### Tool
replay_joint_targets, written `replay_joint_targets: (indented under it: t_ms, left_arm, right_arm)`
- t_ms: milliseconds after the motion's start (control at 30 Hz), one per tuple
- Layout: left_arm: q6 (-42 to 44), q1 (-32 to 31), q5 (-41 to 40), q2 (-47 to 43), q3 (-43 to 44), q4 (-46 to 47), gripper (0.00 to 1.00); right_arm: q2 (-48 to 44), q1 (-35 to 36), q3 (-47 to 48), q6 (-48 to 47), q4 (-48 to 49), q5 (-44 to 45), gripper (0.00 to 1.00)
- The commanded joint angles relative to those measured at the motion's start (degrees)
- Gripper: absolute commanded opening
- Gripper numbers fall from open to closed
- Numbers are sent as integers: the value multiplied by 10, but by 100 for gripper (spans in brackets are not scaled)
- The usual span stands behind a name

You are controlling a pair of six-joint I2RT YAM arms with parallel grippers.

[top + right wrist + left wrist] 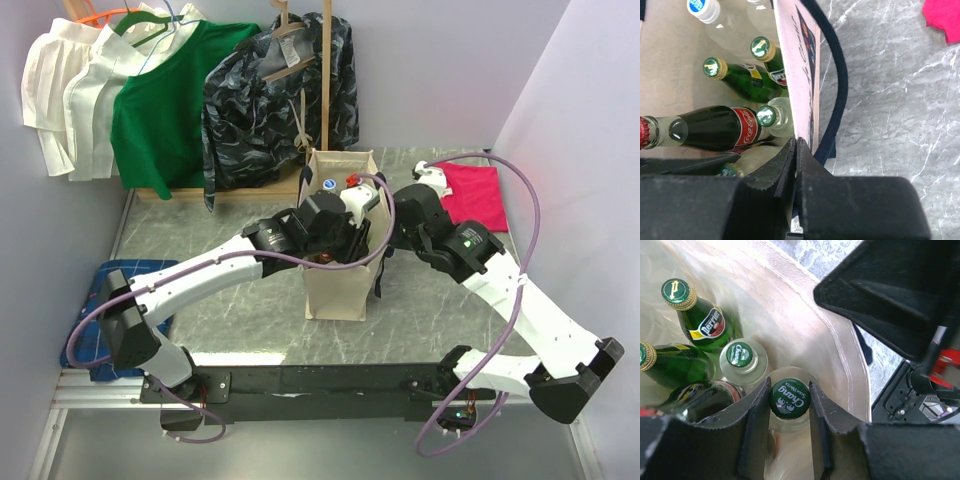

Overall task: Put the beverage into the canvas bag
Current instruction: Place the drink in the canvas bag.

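The cream canvas bag [335, 290] with navy handles stands upright mid-table. My left gripper [345, 235] reaches down into it. In the left wrist view, the gripper [790, 385] is shut on the green cap of a clear Chang soda water bottle [789, 400] that is upright next to the bag's inner wall [805, 325]. My right gripper [385, 240] is at the bag's right rim. In the right wrist view, the gripper [796, 145] is shut on the bag's wall [795, 65]. Inside lie two Perrier bottles [702, 322], another Chang bottle [741, 355] and a Coca-Cola bottle [715, 127].
Behind the bag hang white shirts, a green shirt [165, 100] and a dark patterned garment [270, 100] on a wooden rack. A pink cloth [470, 195] lies at the back right. A blue checked cloth [110, 300] lies at the left edge.
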Motion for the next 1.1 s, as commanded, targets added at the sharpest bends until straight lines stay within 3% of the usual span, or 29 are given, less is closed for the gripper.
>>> replay_joint_targets:
  t_ms: [0,200,400,1067]
  left_arm:
    - [-16,-4,1,-5,16,99,1]
    - [-13,-5,-17,2,19,90,1]
    - [-13,-7,-23,8,24,81,1]
    - [-2,-23,-62,32,32,36,1]
  right_arm:
    - [-62,-2,26,-7,96,28,14]
    - [-61,-1,25,-11,90,31,49]
    - [-70,-1,17,-10,89,44,54]
    - [-78,-2,5,-7,83,66,59]
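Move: The left hand holds the Chang bottle by its cap inside the bag, bound for the near end of the bag floor, about 27 cm straight below. From this hand, a second Chang bottle stands some 6 cm farther out, and a Coke bottle about 6 cm ahead and 3 cm left. The right hand pinches the bag's right rim at its fingertips; from there the held bottle is about 8 cm left and 3 cm back. Left hand lowers the held Chang bottle about 3 cm while right fingers open and rise 6 cm off the rim. ##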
